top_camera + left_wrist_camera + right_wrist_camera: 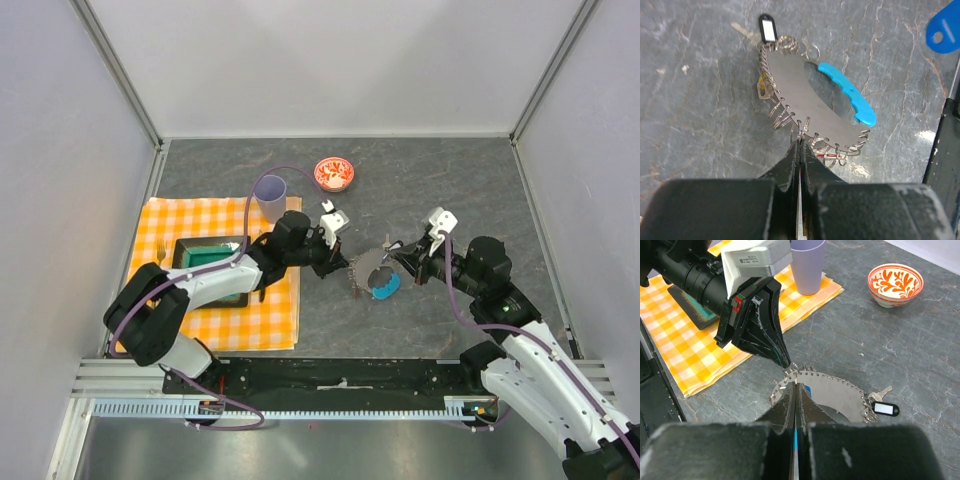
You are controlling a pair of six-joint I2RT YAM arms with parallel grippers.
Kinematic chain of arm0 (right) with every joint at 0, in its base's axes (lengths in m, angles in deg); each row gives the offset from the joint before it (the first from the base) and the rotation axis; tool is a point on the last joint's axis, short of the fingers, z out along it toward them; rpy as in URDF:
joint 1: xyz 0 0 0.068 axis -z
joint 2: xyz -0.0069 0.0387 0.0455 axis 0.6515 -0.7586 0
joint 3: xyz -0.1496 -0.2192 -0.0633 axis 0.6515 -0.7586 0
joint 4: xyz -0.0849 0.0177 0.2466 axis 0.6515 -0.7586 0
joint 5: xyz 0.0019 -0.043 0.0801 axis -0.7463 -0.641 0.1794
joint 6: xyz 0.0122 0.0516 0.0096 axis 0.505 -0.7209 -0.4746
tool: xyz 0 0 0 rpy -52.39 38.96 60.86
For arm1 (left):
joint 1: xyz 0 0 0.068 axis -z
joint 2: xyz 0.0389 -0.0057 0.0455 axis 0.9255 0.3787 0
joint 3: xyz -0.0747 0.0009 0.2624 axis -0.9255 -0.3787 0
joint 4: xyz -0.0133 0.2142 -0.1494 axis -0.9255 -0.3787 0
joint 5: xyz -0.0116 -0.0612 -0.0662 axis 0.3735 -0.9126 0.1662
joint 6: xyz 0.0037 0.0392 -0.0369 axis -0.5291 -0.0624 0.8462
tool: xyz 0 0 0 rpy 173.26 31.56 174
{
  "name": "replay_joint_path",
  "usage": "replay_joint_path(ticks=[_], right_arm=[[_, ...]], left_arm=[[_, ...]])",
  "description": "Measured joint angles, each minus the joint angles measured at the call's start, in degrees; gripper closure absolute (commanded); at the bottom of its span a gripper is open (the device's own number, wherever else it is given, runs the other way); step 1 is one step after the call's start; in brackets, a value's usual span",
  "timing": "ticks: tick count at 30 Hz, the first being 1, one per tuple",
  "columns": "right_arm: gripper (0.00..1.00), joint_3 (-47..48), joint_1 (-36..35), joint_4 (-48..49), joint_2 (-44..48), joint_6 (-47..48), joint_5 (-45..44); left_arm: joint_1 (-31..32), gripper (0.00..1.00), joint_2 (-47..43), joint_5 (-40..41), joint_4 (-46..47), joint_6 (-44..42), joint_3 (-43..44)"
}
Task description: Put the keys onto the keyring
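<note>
The keyring (370, 268) is a grey crescent plate (800, 85) edged with small wire rings and carrying a blue crescent fob (847, 92). It lies mid-table between both grippers. My left gripper (800, 142) is shut on one small ring at the plate's edge. My right gripper (796, 385) is shut from the opposite side, with a blue strip between its fingers and a small ring at its tips. A blue key tag (945, 27) hangs beside the right arm. A black-and-white tagged key (885, 409) sits on the keyring's end. Yellowish (761, 85) and red (827, 156) bits show under the rim.
A purple cup (271, 198) stands on the corner of an orange checked cloth (215, 300) at the left, with a green tray (210, 262) and a fork (160, 250) on it. A red-and-white bowl (335, 173) sits behind the keyring.
</note>
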Motion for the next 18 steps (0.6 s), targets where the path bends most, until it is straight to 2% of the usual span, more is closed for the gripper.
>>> replay_joint_path(ticks=[8,18], right_arm=[[1.0,3.93,-1.14,-4.96,-4.04,4.98,0.57],[1.0,6.8,-4.17,-11.98,-10.36,15.23,-5.9]], left_arm=[[0.0,0.98,-0.85,-2.23,7.32,-6.51,-0.17],[0.0,0.98,0.13,-8.15,15.52,-12.5,-1.18]])
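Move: Just right of the left hand hangs the keyring that it holds: the grey plate's middle is about 5 cm right, level fore-and-aft and 4 cm lower. Its blue grip is some 7 cm right and 3 cm back, the black tag about 9 cm right and 6 cm ahead, both roughly 6 cm down. From the right hand, which holds the blue key, the keyring's middle lies about 3 cm ahead, 4 cm left and 16 cm below. Bringing the two hands together: the left lifts the keyring nearly 5 cm and carries it 2.5 cm right, rolling its forward side up some 20 degrees and swinging a little clockwise. The right, after a brief hover, lowers the blue key about 4 cm towards it, easing slightly forward at the end and tipping left side down. Both grippers keep shut on what they hold. ##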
